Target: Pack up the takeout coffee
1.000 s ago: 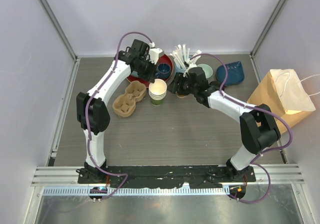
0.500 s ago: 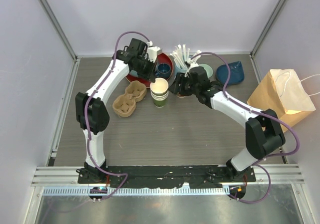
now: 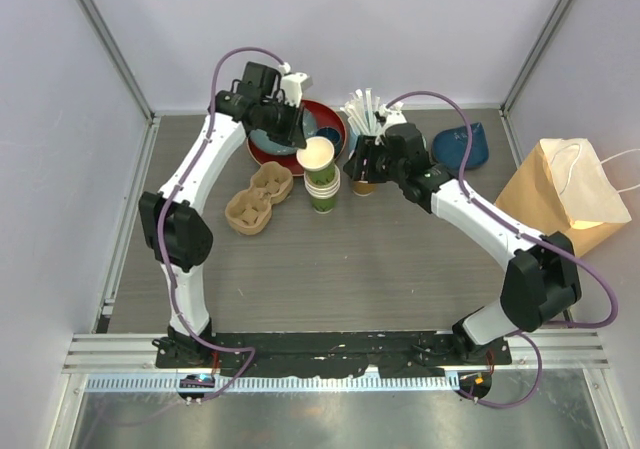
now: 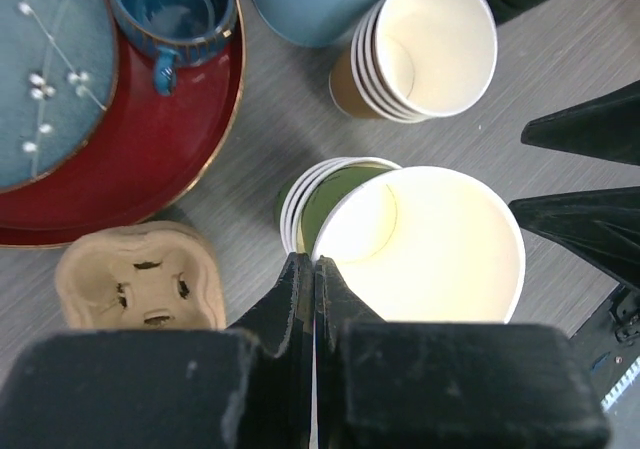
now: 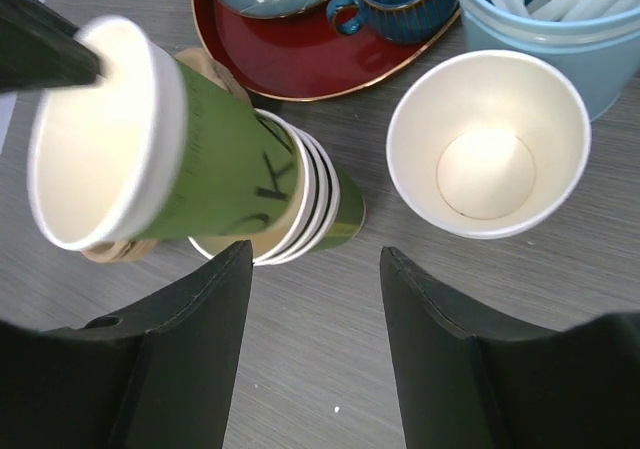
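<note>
The takeout coffee is out of view; only lidless cups show. My left gripper (image 4: 313,259) is shut on the rim of a lidless green paper cup (image 4: 430,249) (image 5: 190,149), holding it tilted just above the stack of green cups (image 3: 323,191) (image 5: 320,209). My right gripper (image 5: 315,254) is open with nothing between its fingers, well above the table. It sits between the green stack and the stack of brown cups (image 5: 487,154) (image 4: 420,44). In the top view it (image 3: 358,169) covers most of the brown stack.
A pulp cup carrier (image 3: 258,197) lies left of the green stack. Behind are a red tray (image 3: 325,119) with a blue plate and mug, a blue cup of straws (image 3: 365,119) and a blue dish (image 3: 460,147). A paper bag (image 3: 565,199) stands at the right edge.
The left gripper has drawn the top green cup up out of the stack and tilted it. The right arm has risen, and its jaws have opened wider.
</note>
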### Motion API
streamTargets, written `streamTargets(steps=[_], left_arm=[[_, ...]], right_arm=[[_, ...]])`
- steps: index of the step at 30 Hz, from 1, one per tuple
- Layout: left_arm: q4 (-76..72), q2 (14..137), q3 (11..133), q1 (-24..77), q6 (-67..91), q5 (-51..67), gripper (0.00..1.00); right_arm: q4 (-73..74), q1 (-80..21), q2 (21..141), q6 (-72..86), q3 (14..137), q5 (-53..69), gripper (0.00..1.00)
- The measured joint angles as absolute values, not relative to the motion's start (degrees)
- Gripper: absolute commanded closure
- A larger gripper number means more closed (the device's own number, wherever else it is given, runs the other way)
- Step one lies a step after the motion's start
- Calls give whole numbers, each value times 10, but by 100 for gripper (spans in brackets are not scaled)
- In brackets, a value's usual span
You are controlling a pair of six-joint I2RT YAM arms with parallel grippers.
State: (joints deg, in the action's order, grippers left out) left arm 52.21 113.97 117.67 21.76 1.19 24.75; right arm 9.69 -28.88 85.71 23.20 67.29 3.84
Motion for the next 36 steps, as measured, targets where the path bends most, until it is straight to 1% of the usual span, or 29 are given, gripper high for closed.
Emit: streamTargets(steps=[5, 10, 13, 15, 19, 22, 26, 36], left_arm=[[529, 1101, 1200, 207, 15, 251, 100], [549, 1034, 1225, 205, 11, 265, 100], [571, 986, 1218, 213, -4, 271, 100], [581, 950, 1187, 226, -23, 272, 100], [617, 884, 1071, 271, -74, 272, 100], [622, 874, 979, 293, -104, 275, 100], [615, 893, 870, 292, -129, 269, 100], [495, 931, 787, 291, -139, 267, 100]], right_arm=[[126, -288, 838, 210, 682, 20, 39], [140, -276, 807, 196, 688, 0, 38], [147, -268, 794, 192, 689, -4, 38], [156, -263, 787, 189, 689, -9, 37], [166, -253, 776, 183, 689, -17, 37], [173, -249, 773, 181, 689, -22, 37], [183, -247, 772, 180, 689, -25, 37], [190, -246, 757, 169, 687, -30, 37]])
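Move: The green cup pinched by its rim in the left fingers is bound for clear table about 17 cm back from that hand and some 20 cm lower. The green cup stack stands about 5 cm back and 5 cm right of the left hand; the cup carrier lies 6 cm back and 10 cm left. From the empty right hand, the green stack is roughly 1 cm back and 6 cm left, and the brown cup stack 3 cm ahead and 4 cm right. The green cup, mostly out of the stack's mouth already, is pulled clear as the left hand keeps its rim pinch and rises about 14 cm. It swings back some 17 cm, then sinks 22 cm towards bare table nearer the base, turning about 20 degrees clockwise. The open right hand draws away from the green stack, to the right and up. ##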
